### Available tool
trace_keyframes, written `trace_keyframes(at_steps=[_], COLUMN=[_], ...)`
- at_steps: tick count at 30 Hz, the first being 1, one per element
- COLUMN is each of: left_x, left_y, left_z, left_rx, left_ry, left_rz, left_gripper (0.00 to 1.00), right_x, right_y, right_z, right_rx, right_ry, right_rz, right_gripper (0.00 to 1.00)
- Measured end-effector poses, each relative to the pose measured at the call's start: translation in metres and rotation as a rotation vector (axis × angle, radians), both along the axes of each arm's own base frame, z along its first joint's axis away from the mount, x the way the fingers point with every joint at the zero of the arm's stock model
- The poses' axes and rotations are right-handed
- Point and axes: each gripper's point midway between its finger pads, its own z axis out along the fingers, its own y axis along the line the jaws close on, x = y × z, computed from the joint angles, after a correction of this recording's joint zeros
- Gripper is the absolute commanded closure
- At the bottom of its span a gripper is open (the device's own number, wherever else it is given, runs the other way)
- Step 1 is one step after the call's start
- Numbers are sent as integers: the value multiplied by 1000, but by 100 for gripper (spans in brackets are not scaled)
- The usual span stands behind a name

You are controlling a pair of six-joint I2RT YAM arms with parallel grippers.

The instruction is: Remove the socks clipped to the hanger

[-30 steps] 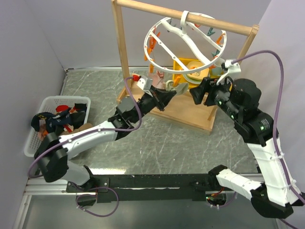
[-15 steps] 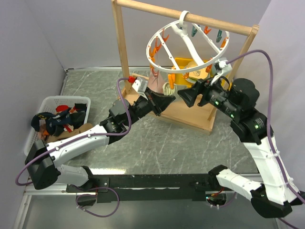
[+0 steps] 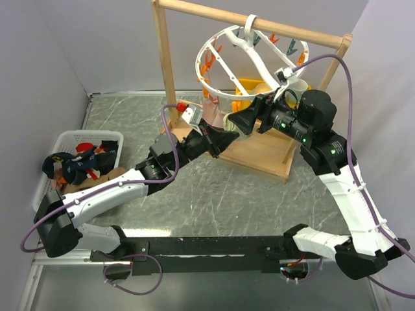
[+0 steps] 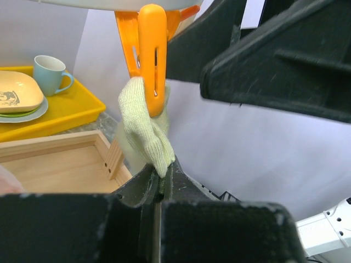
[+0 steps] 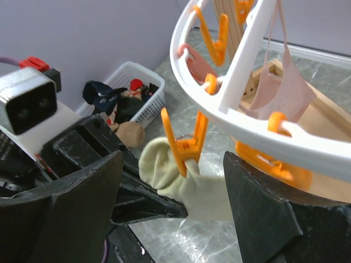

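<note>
The white ring hanger hangs from the wooden rail. One of its orange clips holds a pale yellow-green sock. My left gripper is shut on this sock's lower end, just under the clip. My right gripper stands open, one finger on each side of the same clip and sock, touching neither. A pale pink bag with straps hangs further along the ring. In the top view the two grippers meet under the ring's near rim, left and right.
A white basket with several loose socks stands at the left wall. The wooden frame rests on a wooden base board. A yellow tray with plates and a blue cup sits behind the frame.
The right gripper has moved left and up until it straddles the clipped sock. The left gripper moved slightly to the front and left early on and has held still since. The hanger has swung slightly.
</note>
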Motion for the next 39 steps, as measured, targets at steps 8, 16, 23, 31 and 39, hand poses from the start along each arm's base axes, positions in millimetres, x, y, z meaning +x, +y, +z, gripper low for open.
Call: trace_keyframes(at_steps=[8,16,23,31,39], left_x=[0,-1,-2,-12,-23], left_y=[0,-1,-2,-7,-12], left_z=[-2,-5,-4,-4,-27], left_rx=[8,15,4,-8,18], left_ry=[10,16,30,54,119], left_rz=[-1,-5,-15,-56,-92], left_gripper=[99,99,99,99,99], right_x=[8,14,16,17,20], right_y=[5,10,10,9,6], right_z=[9,6,8,9,9], right_rx=[11,10,16,20,18], right_ry=[-19,-6,-9,-14,-16], right_rz=[7,17,9,-2,-22], right_gripper=[27,43,62,64,63])
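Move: The left hand already holds the cream sock, whose upper end is still in an orange clip on the hanger's rim, some 6 cm above that hand, about 3 cm ahead and 1 cm to its right. From the open right hand the same clip is only about 2 cm ahead and 2 cm to the left, roughly 1 cm higher. The next orange clip is some 5 cm ahead of the right hand and 1 cm to its right, the pink cloth about 8 cm ahead, 8 cm left and 4 cm below. The right hand eases about 2 cm forward, slightly up and left, to bring the orange clip between its fingertips, its fingers closing from wide open to under half and squeezing the clip with rising effort while the hand then stays nearly still. The left hand keeps its pinch on the cream sock and almost waits until the clip is squeezed, then draws the sock back and down, about 2.5 cm each way and a little to the right, away from the clip, gathering speed as it tips slightly. ##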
